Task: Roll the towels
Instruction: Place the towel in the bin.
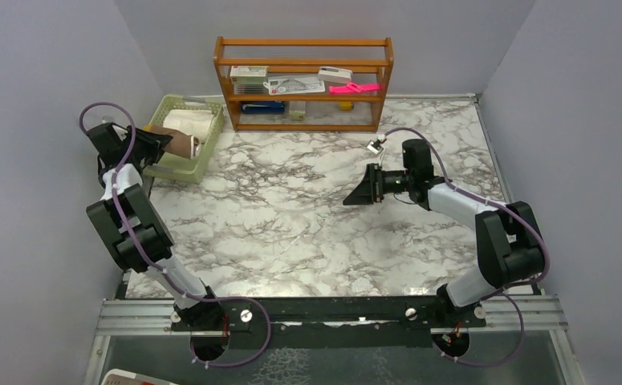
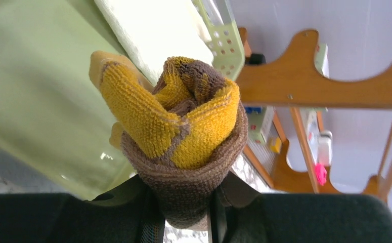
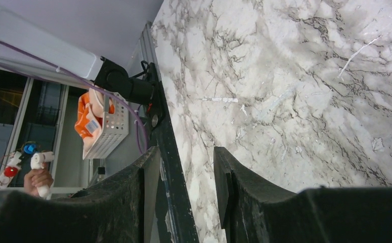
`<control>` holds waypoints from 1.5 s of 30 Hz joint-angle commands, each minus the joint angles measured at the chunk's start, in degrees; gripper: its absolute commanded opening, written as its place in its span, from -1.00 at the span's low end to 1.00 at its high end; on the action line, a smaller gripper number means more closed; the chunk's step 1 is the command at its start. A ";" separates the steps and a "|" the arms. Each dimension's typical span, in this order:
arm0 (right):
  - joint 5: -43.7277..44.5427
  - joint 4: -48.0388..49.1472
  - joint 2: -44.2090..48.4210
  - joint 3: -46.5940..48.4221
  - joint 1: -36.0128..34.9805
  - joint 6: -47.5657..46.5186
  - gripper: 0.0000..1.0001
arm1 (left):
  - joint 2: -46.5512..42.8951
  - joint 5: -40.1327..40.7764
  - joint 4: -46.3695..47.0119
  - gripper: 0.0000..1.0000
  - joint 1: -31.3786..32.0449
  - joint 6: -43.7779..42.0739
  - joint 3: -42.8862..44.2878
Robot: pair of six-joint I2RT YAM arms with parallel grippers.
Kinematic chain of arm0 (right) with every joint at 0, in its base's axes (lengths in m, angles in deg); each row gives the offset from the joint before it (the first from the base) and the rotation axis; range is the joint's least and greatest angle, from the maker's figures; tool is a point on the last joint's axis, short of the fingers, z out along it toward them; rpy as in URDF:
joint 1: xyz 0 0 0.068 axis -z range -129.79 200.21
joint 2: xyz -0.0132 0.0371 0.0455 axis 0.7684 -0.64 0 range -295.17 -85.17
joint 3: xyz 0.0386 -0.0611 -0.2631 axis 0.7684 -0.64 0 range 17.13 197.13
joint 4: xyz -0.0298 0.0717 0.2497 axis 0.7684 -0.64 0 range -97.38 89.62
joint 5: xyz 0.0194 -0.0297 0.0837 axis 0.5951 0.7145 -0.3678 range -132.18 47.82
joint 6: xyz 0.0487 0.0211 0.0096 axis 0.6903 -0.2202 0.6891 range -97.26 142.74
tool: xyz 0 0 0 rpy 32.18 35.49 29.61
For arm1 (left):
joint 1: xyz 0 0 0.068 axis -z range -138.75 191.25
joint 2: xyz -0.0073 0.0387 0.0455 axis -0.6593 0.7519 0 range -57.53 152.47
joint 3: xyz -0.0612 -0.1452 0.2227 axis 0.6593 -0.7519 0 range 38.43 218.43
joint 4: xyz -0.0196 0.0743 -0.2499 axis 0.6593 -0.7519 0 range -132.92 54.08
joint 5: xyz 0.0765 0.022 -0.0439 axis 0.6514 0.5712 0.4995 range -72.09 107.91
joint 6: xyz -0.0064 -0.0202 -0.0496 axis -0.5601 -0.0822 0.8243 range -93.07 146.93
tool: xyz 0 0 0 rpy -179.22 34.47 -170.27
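Observation:
A brown towel with mustard-yellow patches [image 2: 183, 147], rolled into a tube, fills the left wrist view, and my left gripper [image 2: 183, 207] is shut on its lower end. From above, that brown roll [image 1: 180, 143] hangs over the left and middle part of the green basket [image 1: 203, 164], with my left gripper [image 1: 156, 141] beside it. A rolled cream-white towel [image 1: 189, 122] lies inside the basket, and the cream-white towel [image 2: 153, 30] also shows behind the brown one. My right gripper [image 1: 359, 194] hovers over the middle of the marble table, open and holding nothing; its fingers [image 3: 234, 177] frame bare marble.
A wooden shelf [image 1: 303, 84] with small boxes and a pink item stands at the back, right of the basket. Grey walls close in the left, right and rear. The marble tabletop [image 1: 291, 224] stretches between the two arms.

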 commanded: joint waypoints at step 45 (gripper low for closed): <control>0.25 -1.77 -0.92 -0.91 -0.21 -4.56 -0.12 | 30.91 31.04 -2.66 -0.59 14.53 8.76 22.49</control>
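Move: With the rolled brown-and-yellow towel already gripped, the left hand has the green bin's middle about 12 cm ahead, 2 cm to its left and 14 cm below. The rolled white towel lies in the bin roughly 17 cm ahead, straight in front and as far below; the wooden shelf's left end is about 18 cm ahead, 18 cm right and 8 cm below. From the idle right hand the bin lies some 28 cm ahead, 55 cm left and 11 cm lower. Carrying the brown-and-yellow towel out over the bin with the left hand, about 10 cm forward while sinking, then mostly straight down beside the white towel, some 13 cm in all, easing back slightly. The fingers tip down nearly 20 degrees and the hand turns a little counter-clockwise; low in the bin it pushes forward again about 4 cm, grip kept. ##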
